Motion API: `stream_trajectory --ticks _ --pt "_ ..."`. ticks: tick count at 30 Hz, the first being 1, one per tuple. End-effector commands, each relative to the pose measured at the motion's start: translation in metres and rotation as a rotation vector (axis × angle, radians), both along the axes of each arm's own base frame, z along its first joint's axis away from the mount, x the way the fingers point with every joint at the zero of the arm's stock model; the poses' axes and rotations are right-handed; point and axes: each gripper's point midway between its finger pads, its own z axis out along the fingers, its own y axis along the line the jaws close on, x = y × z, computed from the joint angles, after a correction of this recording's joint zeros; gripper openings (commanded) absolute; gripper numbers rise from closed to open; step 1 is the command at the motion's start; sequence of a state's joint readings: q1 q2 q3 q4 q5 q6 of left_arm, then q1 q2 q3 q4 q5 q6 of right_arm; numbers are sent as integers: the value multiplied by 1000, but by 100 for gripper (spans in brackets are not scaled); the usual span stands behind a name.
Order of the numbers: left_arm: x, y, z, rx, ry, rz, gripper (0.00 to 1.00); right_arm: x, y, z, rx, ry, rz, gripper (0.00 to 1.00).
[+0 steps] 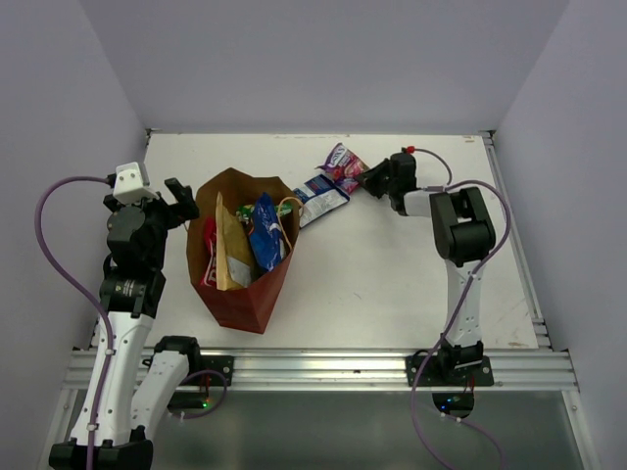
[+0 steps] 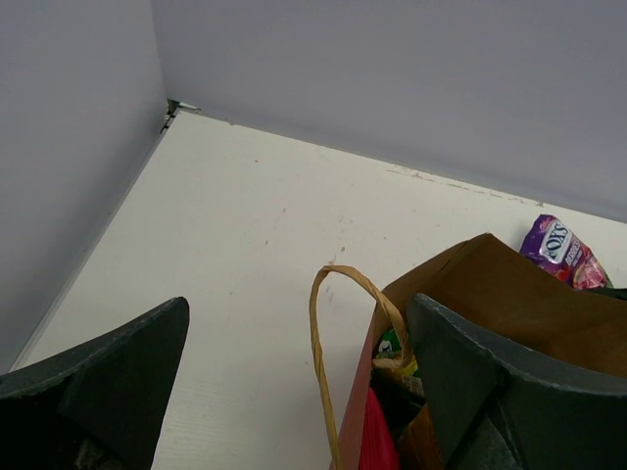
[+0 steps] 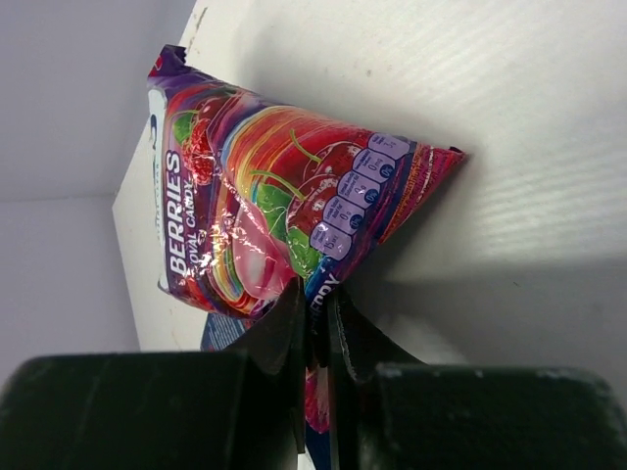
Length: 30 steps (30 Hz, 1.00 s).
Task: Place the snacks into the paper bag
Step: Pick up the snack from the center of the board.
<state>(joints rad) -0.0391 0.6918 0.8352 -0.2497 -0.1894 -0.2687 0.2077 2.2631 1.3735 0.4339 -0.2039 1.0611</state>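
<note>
The brown paper bag with red sides stands open left of centre, holding several snacks: a red one, a tan one and a blue one. A purple-pink packet lies at the back; my right gripper is shut on its edge, seen close in the right wrist view pinching the purple-pink packet. A small dark blue packet lies beside the bag's mouth. My left gripper stands open just left of the bag, its wide fingers straddling the tan handle.
Grey walls close the table at the back and both sides. The metal rail runs along the near edge. Bare table lies right of the bag.
</note>
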Motion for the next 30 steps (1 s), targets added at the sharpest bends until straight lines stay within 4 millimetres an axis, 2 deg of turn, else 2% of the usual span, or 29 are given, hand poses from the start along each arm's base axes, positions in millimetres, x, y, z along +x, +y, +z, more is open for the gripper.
stream_trajectory --ticks 1,3,4,5,7,10,11,13,14,19,23,27,28,29,30 --pt "1 2 12 8 -54 2 96 -14 -27 24 -100 -23 -18 0" --pt "1 2 13 8 -59 2 96 -25 -33 29 -136 -30 -12 0" --pt "1 2 13 8 -59 1 96 -27 -37 47 -147 -65 -20 0" --pt "0 2 14 6 -62 -1 96 -34 -41 46 -165 -51 -17 0" --pt "0 1 15 6 -68 -2 96 -40 -44 55 -215 -70 -2 0" --pt "-1 2 16 6 -68 -1 97 -55 -51 74 -291 -93 31 0" --pt "-1 1 16 6 -68 -2 97 -62 -54 86 -312 -104 36 0" --pt "-1 1 16 8 -69 -4 97 -68 -61 95 -378 -121 54 0" --pt "-1 1 16 8 -71 -5 97 -73 -65 108 -407 -131 47 0" --pt "-1 -1 16 9 -72 -12 97 -89 -75 139 -526 -152 101 0" --pt "-1 -3 16 9 -75 -16 97 -99 -75 168 -610 -195 146 0" --pt "-2 -4 17 10 -77 -18 97 -111 -62 204 -694 -266 191 0" --pt "-2 -4 17 11 -78 -21 97 -114 -62 221 -720 -289 184 0" --pt "-2 -4 17 11 -76 -21 97 -116 -60 229 -760 -309 200 0" --pt "-2 -5 17 11 -76 -22 97 -120 -52 235 -785 -323 217 0"
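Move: Back by about 30 cm and some 27 cm to the left stands the open paper bag, its middle about 8 cm higher than the right hand, which is already shut on the near right corner of the purple berry snack. The snack's body reaches about 6 cm ahead and 5 cm left. The blue snack lies some 12 cm left of that hand, 1 cm back and 3 cm lower. From the left hand, the bag is about 16 cm right, 4 cm back and 18 cm below. Keeping its pinch on the corner of the purple berry snack, the right hand draws back and to the right almost level at first, pulling the snack away from the blue one. It then climbs more steeply while still coming back, ending some 16 cm higher and 11 cm nearer the base. The wrist rolls its left side down by nearly 40 degrees and turns slightly counter-clockwise. ##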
